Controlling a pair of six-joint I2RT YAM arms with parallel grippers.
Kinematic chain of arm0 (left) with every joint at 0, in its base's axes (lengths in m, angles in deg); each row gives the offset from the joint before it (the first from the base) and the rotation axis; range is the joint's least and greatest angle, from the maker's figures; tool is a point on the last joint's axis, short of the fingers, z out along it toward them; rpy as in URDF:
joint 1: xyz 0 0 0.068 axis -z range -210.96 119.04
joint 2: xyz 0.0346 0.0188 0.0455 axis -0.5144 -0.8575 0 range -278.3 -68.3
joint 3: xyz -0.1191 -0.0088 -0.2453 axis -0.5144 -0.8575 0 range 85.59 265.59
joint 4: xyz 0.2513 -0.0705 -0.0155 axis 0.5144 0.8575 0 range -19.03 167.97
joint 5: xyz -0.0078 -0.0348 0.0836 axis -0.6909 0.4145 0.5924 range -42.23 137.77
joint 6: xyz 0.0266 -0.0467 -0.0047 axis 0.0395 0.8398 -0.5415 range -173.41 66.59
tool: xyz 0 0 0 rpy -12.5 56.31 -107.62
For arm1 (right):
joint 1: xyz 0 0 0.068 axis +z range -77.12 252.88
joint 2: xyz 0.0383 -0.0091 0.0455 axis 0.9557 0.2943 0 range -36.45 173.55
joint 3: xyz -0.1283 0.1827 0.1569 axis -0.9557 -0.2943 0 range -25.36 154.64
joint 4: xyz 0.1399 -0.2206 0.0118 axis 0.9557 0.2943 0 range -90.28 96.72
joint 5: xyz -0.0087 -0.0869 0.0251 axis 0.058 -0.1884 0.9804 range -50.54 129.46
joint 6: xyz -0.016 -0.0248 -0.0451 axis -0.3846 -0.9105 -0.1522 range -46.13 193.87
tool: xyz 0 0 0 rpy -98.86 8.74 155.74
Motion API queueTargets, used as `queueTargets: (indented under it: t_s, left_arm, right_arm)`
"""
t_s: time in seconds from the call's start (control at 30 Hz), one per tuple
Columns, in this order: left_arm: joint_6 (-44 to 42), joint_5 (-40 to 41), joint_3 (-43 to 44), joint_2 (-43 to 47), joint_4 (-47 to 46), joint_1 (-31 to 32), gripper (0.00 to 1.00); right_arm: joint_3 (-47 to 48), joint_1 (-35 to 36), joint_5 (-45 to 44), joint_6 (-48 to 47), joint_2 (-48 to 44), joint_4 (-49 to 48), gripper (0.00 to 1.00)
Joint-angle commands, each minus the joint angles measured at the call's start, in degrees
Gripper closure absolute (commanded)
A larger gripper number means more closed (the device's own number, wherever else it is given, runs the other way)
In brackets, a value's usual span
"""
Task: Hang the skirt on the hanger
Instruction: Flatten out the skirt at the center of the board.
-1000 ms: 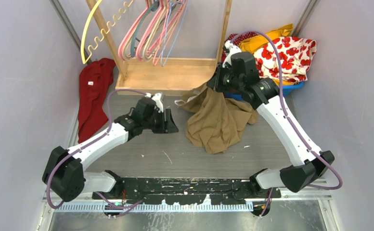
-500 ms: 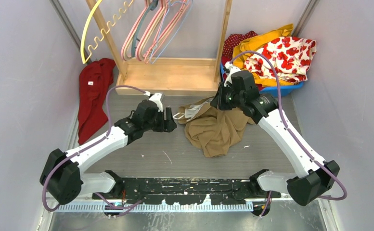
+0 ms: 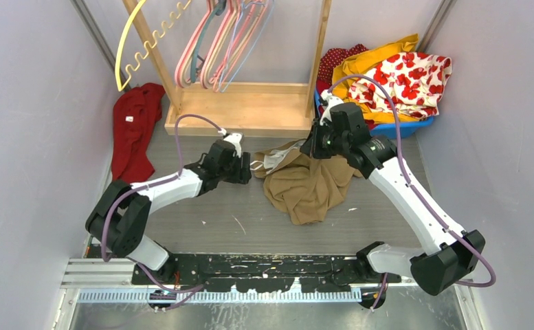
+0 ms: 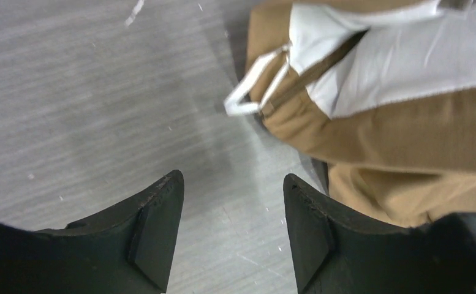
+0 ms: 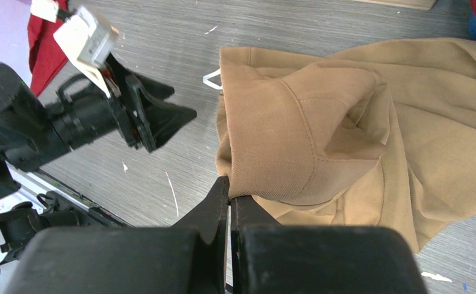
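Observation:
A tan skirt (image 3: 312,185) lies crumpled on the grey table, its white lining and a white loop (image 4: 252,92) turned toward the left arm. My right gripper (image 5: 230,187) is shut on a fold of the skirt's (image 5: 321,122) waistband and holds that edge well above the table. My left gripper (image 4: 232,179) is open and empty, low over bare table just short of the loop and the skirt (image 4: 407,135). Several pink and blue hangers (image 3: 219,41) hang on the wooden rack at the back.
The rack's wooden base (image 3: 240,110) stands just behind the skirt. A yellow wavy hanger (image 3: 128,48) hangs at its left. A red garment (image 3: 133,130) lies against the left wall. A blue bin (image 3: 405,127) piled with bright clothes sits at the back right.
My right gripper lowered the skirt's held edge and then stayed put. The left arm moved forward and down, bringing its open gripper up to the skirt's white loop.

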Motion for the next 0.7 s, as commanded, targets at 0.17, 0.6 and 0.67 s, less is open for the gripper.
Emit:
queueTargets:
  t_s: [0.17, 0.6, 0.67]
  left_arm:
    - [-3.37, -10.49, 3.3, -6.05, -16.65, -5.16, 0.38]
    - [-4.54, -16.74, 6.36, -12.24, -19.44, -6.28, 0.44]
    - [-4.5, -16.65, 7.27, -13.11, -18.79, -6.28, 0.45]
  right_arm:
    - [-2.24, 0.09, -0.11, -0.99, -4.13, -1.43, 0.99]
    - [-2.98, 0.1, -1.21, -2.33, -5.17, -0.11, 0.99]
    - [-3.07, 0.09, -1.31, -2.47, -5.19, -0.09, 0.99]
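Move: My left hand, open and low over the board, is going for the near-left corner of the skirt's waistband with its white loop: some 5 cm ahead, 4 cm right and roughly 4 cm below. The skirt's loose folds lie about 18 cm right and 6 cm back; the rack's front rail is some 12 cm straight ahead. From my right hand, which already holds the skirt up, that corner lies about 4 cm ahead, 14 cm left and 22 cm below. I reach forward about 5 cm with my left hand, then swing it some 3 cm right, nearly level, to bring the half-open fingers over the waistband corner and its loop. The wrist rolls its left side down and turns slightly clockwise, about 10 degrees; the fingers don't close. My right hand keeps its pinch and eases the skirt a couple of centimetres back, right and down. ##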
